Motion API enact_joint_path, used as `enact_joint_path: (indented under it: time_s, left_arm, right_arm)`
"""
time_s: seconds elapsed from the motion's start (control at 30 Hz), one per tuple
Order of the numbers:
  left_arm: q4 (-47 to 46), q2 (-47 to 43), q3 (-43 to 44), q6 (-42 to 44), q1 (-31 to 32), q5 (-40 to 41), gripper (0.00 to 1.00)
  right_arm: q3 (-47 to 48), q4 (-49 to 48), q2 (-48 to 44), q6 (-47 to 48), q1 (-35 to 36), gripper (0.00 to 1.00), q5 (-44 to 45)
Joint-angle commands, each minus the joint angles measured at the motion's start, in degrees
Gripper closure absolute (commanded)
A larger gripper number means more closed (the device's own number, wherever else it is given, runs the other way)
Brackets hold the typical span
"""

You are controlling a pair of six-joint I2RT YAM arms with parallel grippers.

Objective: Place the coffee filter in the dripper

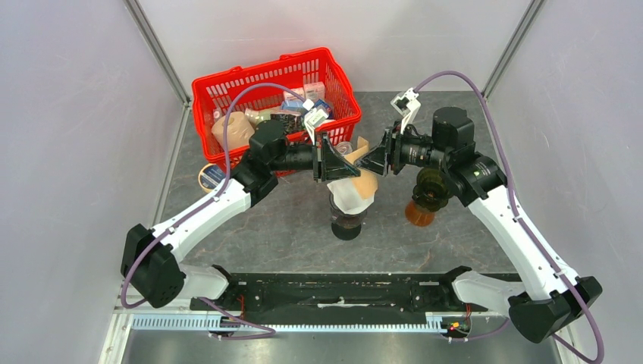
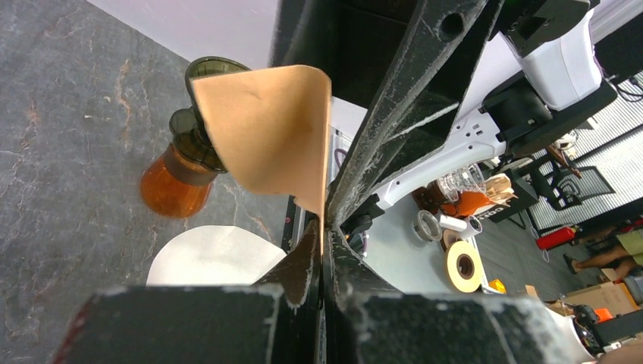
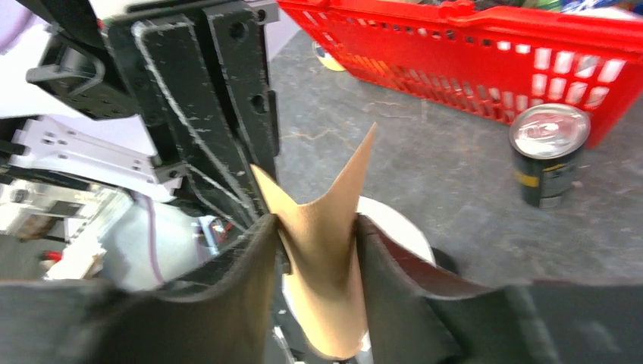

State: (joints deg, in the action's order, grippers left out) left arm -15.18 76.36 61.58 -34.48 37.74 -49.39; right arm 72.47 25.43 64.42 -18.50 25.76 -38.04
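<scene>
The brown paper coffee filter (image 1: pixel 366 182) hangs in mid-air between both grippers, just above the dripper. My left gripper (image 1: pixel 350 168) is shut on one thin edge of the filter (image 2: pixel 265 129), and its jaws (image 2: pixel 322 227) meet flat on the paper. My right gripper (image 3: pixel 317 221) has its jaws partly apart, with the bulged filter (image 3: pixel 326 265) touching both fingers. The dripper (image 1: pixel 345 201) looks like a white cone on a dark cup, and its white rim (image 3: pixel 402 227) shows behind the filter. The same white dripper (image 2: pixel 212 254) lies below my left fingers.
A red basket (image 1: pixel 227 83) full of items stands at the back left, with a tape roll (image 1: pixel 211 176) in front of it. A drink can (image 3: pixel 547 155) stands by the basket. An amber glass vessel (image 1: pixel 419 214) with a dark funnel top sits right of the dripper.
</scene>
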Motion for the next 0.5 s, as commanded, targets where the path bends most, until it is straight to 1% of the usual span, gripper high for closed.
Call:
enact_joint_path:
  time_s: [0.0, 0.03, 0.07, 0.17, 0.23, 0.47]
  left_arm:
    - [-3.58, -0.96, 1.16, -0.74, 0.41, -1.62, 0.98]
    - [-3.71, -1.26, 0.92, -0.49, 0.41, -1.53, 0.98]
    - [-3.71, -1.53, 0.75, -0.13, 0.41, -1.55, 0.98]
    - [-3.66, -2.42, 0.05, 1.26, 0.41, -1.52, 0.98]
    - [-3.34, -3.22, -0.38, 2.54, 0.41, -1.51, 0.98]
    - [2.02, -5.38, -0.15, 8.92, 0.41, -1.15, 0.98]
  right_arm:
    - [1.69, 0.45, -2.11, 2.44, 0.25, 0.43, 4.84]
    - [1.5, 0.54, -2.7, 2.84, 0.26, 0.41, 6.84]
    - [1.09, 0.59, -3.47, 2.87, 0.26, 0.36, 9.26]
    - [-0.22, 0.5, -5.9, 1.95, 0.24, 0.15, 17.17]
    - [-1.04, 0.6, -7.48, 0.93, 0.21, 0.03, 22.76]
    - [-2.95, 7.11, -10.74, -2.22, 0.15, 0.03, 35.47]
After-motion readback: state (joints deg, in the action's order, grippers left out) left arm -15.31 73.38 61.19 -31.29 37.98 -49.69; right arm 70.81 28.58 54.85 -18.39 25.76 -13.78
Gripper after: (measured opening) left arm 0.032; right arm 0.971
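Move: The brown coffee filter is between the right hand's partly open fingers, its middle about 1 cm back and 3 cm below that hand. The dripper with the white filter stands some 14 cm under the right hand, 1 cm back and 1 cm left; the black can is about 16 cm ahead, 3 cm left and 25 cm below. The left hand already pinches the brown filter's edge, its middle about 3 cm to that hand's right and 1 cm ahead; the green dripper is some 23 cm right, 4 cm ahead and 15 cm below. The right hand spreads its fingers from partly open to nearly full width and lets go of the brown filter, backing off about 6 cm to the right and drifting some 2 cm forward and a little up, while it turns about 25 degrees clockwise so that its fingers swing from leftward towards forward. Against this the left hand keeps its shut pinch on the filter's edge above the white-filled dripper, and eases up about 1.5 cm and slightly back. ##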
